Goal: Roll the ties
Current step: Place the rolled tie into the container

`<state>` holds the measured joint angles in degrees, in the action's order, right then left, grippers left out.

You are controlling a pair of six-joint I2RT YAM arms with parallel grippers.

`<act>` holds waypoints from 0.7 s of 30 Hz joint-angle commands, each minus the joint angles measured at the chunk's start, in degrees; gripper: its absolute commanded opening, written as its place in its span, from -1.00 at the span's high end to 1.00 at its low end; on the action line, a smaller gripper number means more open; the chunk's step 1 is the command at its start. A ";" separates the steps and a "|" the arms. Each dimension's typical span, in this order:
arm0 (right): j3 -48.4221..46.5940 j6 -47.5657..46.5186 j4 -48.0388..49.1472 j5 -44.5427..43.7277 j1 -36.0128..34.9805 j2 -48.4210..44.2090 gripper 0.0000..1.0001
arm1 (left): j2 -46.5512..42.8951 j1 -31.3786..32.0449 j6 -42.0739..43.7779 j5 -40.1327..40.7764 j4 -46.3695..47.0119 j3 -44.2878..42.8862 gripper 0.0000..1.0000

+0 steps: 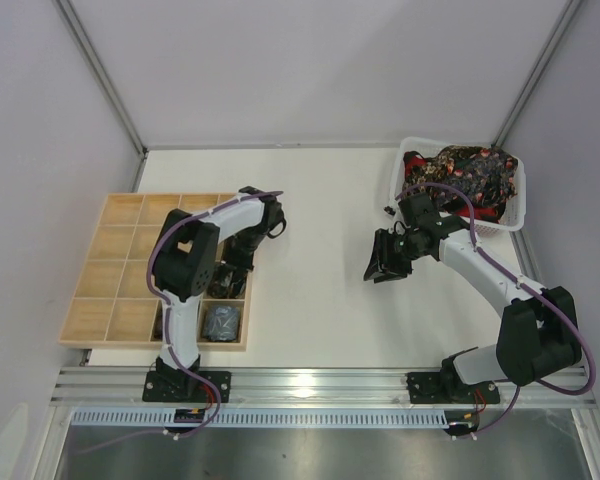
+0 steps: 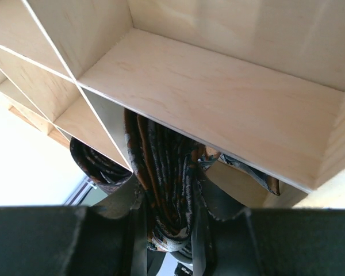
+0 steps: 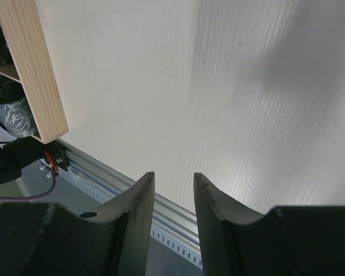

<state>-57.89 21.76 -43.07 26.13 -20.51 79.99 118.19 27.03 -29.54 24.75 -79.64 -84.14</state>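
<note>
A rolled tie of brown and black patterned fabric sits between the fingers of my left gripper, which is shut on it, low in a compartment of the wooden grid tray. From above, that left gripper is at the tray's right side and hides the roll. Another coiled tie lies in the near right compartment. More ties are heaped in the white basket. My right gripper hangs open and empty over the bare table, and the right gripper holds nothing.
The tray's corner and a dark coil show at the left of the right wrist view. An aluminium rail runs along the near table edge. Grey walls close in the back and sides.
</note>
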 commanded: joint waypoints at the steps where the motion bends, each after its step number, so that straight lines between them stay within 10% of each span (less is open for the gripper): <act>1: 0.05 -1.37 -0.70 -0.29 -0.14 -0.09 0.22 | -0.77 0.04 -2.45 -2.60 2.29 -0.68 0.71; 8: -0.12 -1.81 -0.61 0.06 -0.14 0.70 0.21 | -2.08 0.66 -3.86 -6.64 4.22 -0.24 0.04; 21: 0.49 -1.46 -0.26 0.33 -0.23 0.35 0.22 | -6.04 0.66 -4.30 -7.17 4.32 0.47 -0.37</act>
<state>-57.78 20.88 -43.05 26.17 -20.51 80.47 115.87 27.20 -32.51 19.68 -77.87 -83.92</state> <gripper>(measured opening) 0.392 0.664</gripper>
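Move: My left hand already has the rolled tie down in its compartment, the right-hand column's second from my base; the compartment's middle is about 1 cm back from the hand and 2 cm below. The compartment with the grey bundle lies about 10 cm back and 1 cm left, a dark rolled tie 10 cm back and 9 cm left, and an empty compartment 7 cm ahead, straight in line. From my idle right hand the target compartment is some 32 cm left, 1 cm back and 9 cm lower. I open my left fingers wide to let go of the rolled tie, staying low in the compartment with a finger on either side of the roll. As they spread, I ease the hand about 2 cm to the right at nearly the same height, and tip the fingers a little steeper, under 10 degrees. I don't lift away yet. ##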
